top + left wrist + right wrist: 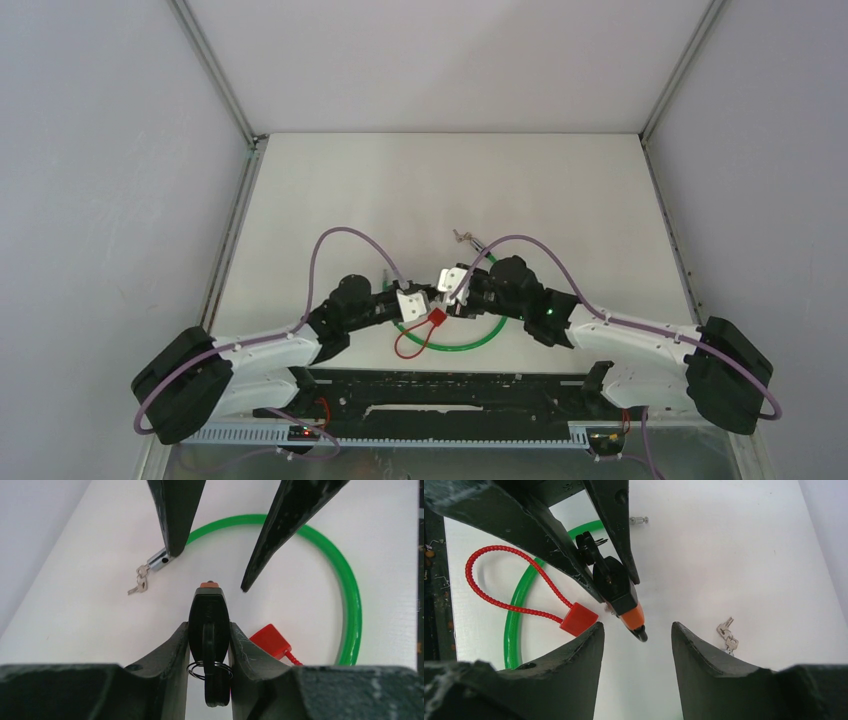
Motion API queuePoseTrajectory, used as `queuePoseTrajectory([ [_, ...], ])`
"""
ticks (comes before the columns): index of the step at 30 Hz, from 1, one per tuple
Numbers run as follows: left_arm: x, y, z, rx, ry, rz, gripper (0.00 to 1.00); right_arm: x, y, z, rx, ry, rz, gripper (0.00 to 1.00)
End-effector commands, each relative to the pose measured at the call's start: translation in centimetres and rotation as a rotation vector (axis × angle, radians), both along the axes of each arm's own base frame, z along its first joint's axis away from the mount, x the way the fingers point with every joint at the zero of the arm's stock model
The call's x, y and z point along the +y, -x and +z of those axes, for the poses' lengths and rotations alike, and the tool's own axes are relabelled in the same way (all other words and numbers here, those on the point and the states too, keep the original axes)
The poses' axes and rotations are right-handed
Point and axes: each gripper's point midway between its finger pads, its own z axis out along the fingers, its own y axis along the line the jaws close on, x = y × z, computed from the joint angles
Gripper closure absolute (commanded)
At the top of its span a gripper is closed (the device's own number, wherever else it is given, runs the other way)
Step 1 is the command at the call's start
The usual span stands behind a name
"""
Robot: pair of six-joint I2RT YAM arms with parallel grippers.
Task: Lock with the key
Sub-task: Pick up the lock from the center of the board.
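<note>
My left gripper is shut on a black key head that carries a wire ring and a second black key behind it. The held piece continues into a black body with an orange band and a black tip. That tip points into the gap of my right gripper, which stands open around it without touching. Both grippers meet at the table's middle, left gripper and right gripper. A red cable lock lies below them, with its block on the table.
A green cable loop lies on the white table around the working spot, its metal end next to two small silver keys. Another metal pin end shows further off. Grey walls enclose the table on three sides.
</note>
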Motion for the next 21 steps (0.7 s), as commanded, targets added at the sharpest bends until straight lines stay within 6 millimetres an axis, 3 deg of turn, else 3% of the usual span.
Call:
queuePoseTrajectory([
  [1,0.4,-1.8,2.8,-0.11,0.081,0.082,1.0,0.4,-0.7,3.0,-0.04,-0.076,-0.018,0.45],
  [10,2.1,-2.5,5.3,-0.157,0.254,0.193,1.0,0.3,-0.8,3.3,0.056,-0.148,0.012,0.45],
  [17,5.3,-4.0,8.6,-0.141,0.545,0.407,1.0,-2.1,-2.8,5.8,0.199,-0.463,-0.034,0.44],
  [21,5.1,-2.9,9.8,-0.135,0.633,0.352,1.0,-2.7,-3.5,6.1,0.254,-0.571,-0.013,0.43],
])
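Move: Just off the right hand's open fingertips, about 4 cm to its left and level with it, is the orange lock, already held between the left hand's fingers right at their pads. The red lock's block lies on the board about 3 cm left and 1 cm back of the right hand, 12 cm below. The green lock's silver head is roughly 15 cm ahead of the right hand, 7 cm to its right and 13 cm below. Drawing apart with the orange lock kept in its grip, the left hand goes left and forward about 5 cm, rising near the end, while it turns some 20 degrees counter-clockwise and its fingertips tip up. The empty right hand, after a short pause, backs off the lock forward, right and up about 6 cm, towards above the green lock's head, fingers staying half open and swinging upward. ##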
